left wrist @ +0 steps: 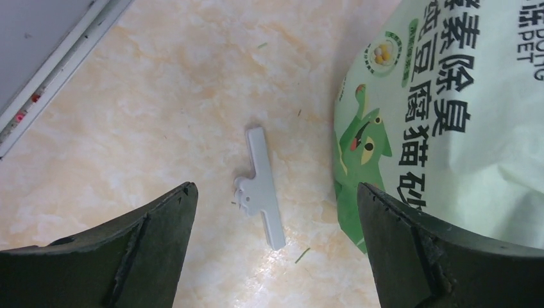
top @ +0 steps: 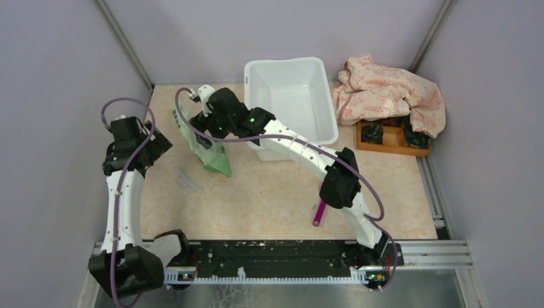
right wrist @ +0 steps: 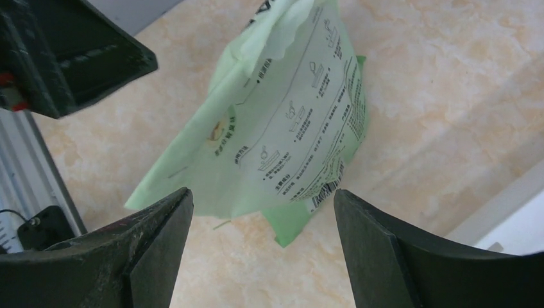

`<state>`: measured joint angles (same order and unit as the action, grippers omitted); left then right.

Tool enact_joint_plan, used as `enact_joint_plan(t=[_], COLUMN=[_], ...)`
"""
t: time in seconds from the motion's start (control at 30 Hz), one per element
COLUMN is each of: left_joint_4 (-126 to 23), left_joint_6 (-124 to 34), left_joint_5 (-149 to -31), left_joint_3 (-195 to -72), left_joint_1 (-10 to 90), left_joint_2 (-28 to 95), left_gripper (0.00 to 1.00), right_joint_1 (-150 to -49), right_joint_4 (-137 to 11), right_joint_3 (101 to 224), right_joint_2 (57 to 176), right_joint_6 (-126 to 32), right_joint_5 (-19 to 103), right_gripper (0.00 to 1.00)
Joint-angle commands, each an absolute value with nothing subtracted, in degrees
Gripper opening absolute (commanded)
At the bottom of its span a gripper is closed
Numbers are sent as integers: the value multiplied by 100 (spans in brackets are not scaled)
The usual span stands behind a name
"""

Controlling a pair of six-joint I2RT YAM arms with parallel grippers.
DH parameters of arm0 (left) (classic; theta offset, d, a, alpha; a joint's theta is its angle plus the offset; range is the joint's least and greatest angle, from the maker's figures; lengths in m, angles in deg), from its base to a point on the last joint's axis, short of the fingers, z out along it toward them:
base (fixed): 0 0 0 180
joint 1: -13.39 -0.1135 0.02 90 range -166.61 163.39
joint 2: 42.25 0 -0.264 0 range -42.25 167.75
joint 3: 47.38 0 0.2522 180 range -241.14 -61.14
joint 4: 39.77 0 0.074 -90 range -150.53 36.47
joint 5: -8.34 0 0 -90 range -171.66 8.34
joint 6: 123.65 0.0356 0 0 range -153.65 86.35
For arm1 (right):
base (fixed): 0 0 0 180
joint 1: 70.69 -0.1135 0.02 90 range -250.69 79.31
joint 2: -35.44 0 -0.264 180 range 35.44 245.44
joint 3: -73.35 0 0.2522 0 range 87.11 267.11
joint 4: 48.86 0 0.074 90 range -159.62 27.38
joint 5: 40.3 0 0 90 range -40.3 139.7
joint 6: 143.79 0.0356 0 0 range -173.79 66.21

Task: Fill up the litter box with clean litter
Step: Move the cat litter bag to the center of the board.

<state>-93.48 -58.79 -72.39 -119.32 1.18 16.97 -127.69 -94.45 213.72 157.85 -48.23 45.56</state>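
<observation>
The litter box (top: pixel 292 96), a large white tub, stands at the back centre and its inside looks bare. The clean litter shows only as a few stray green bits (left wrist: pixel 301 255) on the table. A green-and-white printed bag (top: pixel 210 146) stands tilted left of the tub. My right gripper (right wrist: pixel 262 192) is open just short of the bag (right wrist: pixel 289 128), not touching it. My left gripper (left wrist: pixel 276 187) is open above a small white clip (left wrist: pixel 260 192) lying on the table, with the bag (left wrist: pixel 449 115) to its right.
A magenta scoop (top: pixel 319 213) lies near the right arm's elbow. A crumpled patterned cloth (top: pixel 388 93) drapes over a small wooden tray (top: pixel 388 141) at the back right. Purple-grey walls close in both sides, and the right arm stretches across the middle of the table.
</observation>
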Motion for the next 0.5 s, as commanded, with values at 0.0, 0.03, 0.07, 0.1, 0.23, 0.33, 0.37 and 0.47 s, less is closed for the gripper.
enact_joint_plan(t=[0.0,0.03,0.07,0.1,0.23,0.33,0.37,0.47], left_joint_4=[-9284,-9141,-9046,-9011,-8981,-8914,-8915,-9053], left_joint_6=[-6148,-6192,-6296,-6389,-6613,-6724,-6744,-6831], left_joint_5=[-8043,-8634,-9055,-9412,-9649,-9454,-9241,-8704], left_joint_3=[-11965,-11958,-11981,-12064,-12454,-12639,-12716,-12990], left_joint_1=[-103,-103,-99,-70,271,758,1032,1755], left_joint_2=[1814,1827,1870,1918,2069,2201,2293,2658], left_gripper=[99,99,98,98,98,98,98,98], right_joint_1=[-12856,-12861,-12866,-12862,-12853,-12853,-12853,-12840], right_joint_4=[-9623,-9624,-9579,-9464,-8780,-8719,-8696,-8532], right_joint_3=[21903,21806,21585,21113,19640,19111,18940,18307], right_joint_2=[15989,15914,15751,15524,14458,13979,13845,13300], right_joint_6=[-4800,-4791,-4783,-4777,-4792,-4799,-4791,-4767], right_joint_5=[4917,5139,5293,5428,5613,5700,5738,5856], right_gripper=[81,81,81,81,82,79,78,76])
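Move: The cat litter bag stands about 14 cm to the right of the open left hand and some 10 cm ahead, its middle about 11 cm lower. The grey clip lies on the board roughly 8 cm to that hand's right and 1 cm ahead, 20 cm down. From the right hand, reaching across, the bag's middle is about 7 cm ahead, 2 cm left and 17 cm down; the litter box's middle is some 21 cm ahead, 26 cm right and 20 cm down. The left hand, fingers kept wide open, sweeps about 10 cm to the right and some 4 cm forward, lifting about 3 cm late on, over the clip's side of the board and in close to the upper part of the litter bag, while it rolls its left side down and turns clockwise, each by just under 20 degrees. At the same time the right hand, also still open, sinks about 6 cm and draws some 8 cm to the right, from over the bag towards the litter box's near left corner, coming up slightly at the end with about a 10-degree roll; neither hand can be seen gripping the bag. ##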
